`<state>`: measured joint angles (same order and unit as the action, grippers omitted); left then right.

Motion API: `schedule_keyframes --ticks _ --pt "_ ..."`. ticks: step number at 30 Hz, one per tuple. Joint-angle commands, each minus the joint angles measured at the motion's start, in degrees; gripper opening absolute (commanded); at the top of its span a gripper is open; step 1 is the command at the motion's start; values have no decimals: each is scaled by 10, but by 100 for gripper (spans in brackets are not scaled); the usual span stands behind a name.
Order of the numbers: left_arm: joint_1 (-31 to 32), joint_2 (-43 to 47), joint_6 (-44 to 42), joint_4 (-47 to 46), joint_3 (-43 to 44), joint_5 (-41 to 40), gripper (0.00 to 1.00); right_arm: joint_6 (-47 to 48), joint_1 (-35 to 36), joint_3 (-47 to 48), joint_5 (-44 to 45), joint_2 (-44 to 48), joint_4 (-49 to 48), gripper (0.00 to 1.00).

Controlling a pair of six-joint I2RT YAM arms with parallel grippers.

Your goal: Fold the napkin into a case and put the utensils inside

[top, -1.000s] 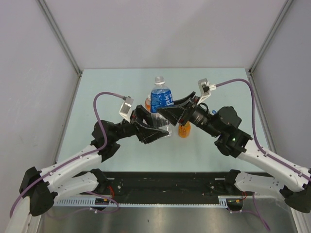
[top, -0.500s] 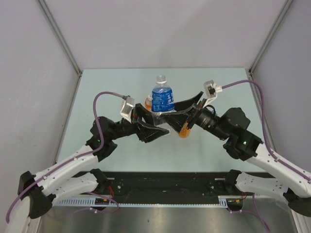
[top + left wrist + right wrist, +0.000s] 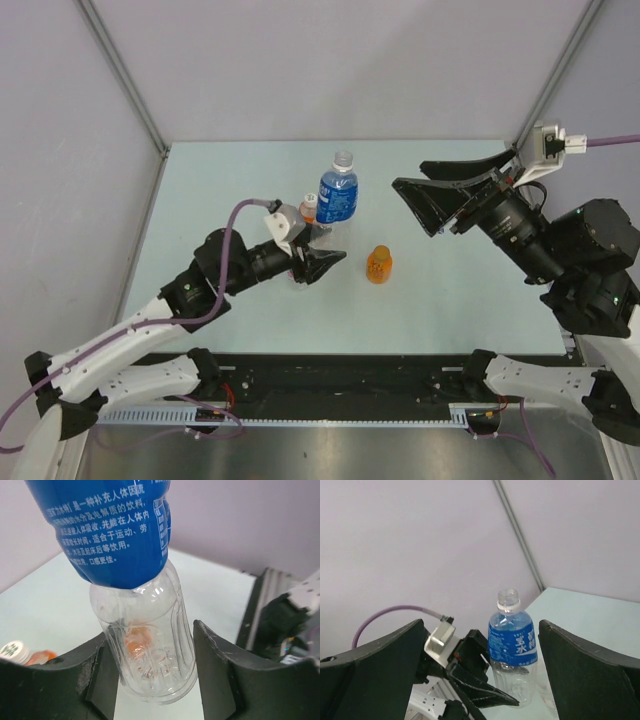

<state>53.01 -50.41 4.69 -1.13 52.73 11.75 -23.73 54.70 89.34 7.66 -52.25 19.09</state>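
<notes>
No napkin or utensils are in view. A clear plastic bottle (image 3: pixel 337 195) with a blue label and an uncapped neck is held up above mid-table. My left gripper (image 3: pixel 322 265) is shut on its clear lower part. In the left wrist view the bottle (image 3: pixel 145 645) fills the gap between the two black fingers (image 3: pixel 215 670). My right gripper (image 3: pixel 415 190) hangs open and wide at the right, well clear of the bottle, with nothing between its fingers. From the right wrist the bottle (image 3: pixel 512 640) and the left gripper (image 3: pixel 485 690) show between the spread right fingers (image 3: pixel 590 675).
A small orange bottle with a white cap (image 3: pixel 308 208) stands just behind the blue-labelled one and shows in the left wrist view as the white cap (image 3: pixel 14 651). An orange pill bottle (image 3: pixel 379 265) stands to its right. Grey walls enclose the pale table (image 3: pixel 220 180).
My right gripper has opened wide and pulled back up and to the right, away from the bottle. The left arm has lowered and drawn back a little, still shut on the bottle.
</notes>
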Motion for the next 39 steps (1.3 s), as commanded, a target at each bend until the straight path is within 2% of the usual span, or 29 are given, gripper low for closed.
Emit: schedule_keyframes --ticks 1,6,10,15,27,35,39 --pt "45 -24 -100 67 32 -181 0 26 3 41 49 -53 74 98" --pt "106 -35 -151 48 14 -286 0 42 1 79 66 -102 112 89" --pt "137 -33 -182 46 6 -322 0 56 -6 113 68 -144 162 81" --pt "154 -28 -209 41 0 -347 0 47 -29 131 27 -160 186 74" --pt "155 -24 -217 44 -6 -351 0 40 -39 110 3 -153 185 55" --pt "161 -28 -218 42 -2 -352 0 34 -45 99 -21 -156 180 50" --pt "163 -31 -220 41 -3 -352 0 33 -46 100 -27 -162 179 55"
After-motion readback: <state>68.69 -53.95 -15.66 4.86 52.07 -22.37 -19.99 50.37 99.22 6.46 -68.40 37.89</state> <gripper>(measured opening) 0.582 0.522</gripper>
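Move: The opened blue-label bottle, gripped near its foot by the left hand, has its middle about 7 cm above that hand and 1 cm farther out. From the raised, empty right hand, that middle lies some 9 cm ahead, 8 cm left and 11 cm lower. On the table, the orange-drink bottle stands about 15 cm ahead of the right hand, 12 cm left and 46 cm below; the small orange bottle is 6 cm ahead, 3 cm right and 50 cm below. The right hand swoops down about 9 cm, some 6 cm forward and 5 cm left towards the top of the blue-label bottle, rolling its left side down and dipping its fingertips some 25 degrees in all, then hangs there while its wide-open fingers close to about half, on either side of the bottle's neck; contact can't be made out. The left hand keeps its grip near the foot, sinks about 5 cm with a little forward travel, and turns some 30 degrees, its right-pointing fingers dipping and swinging forward so that the bottle's mouth leans towards the right hand, then holds nearly still. ##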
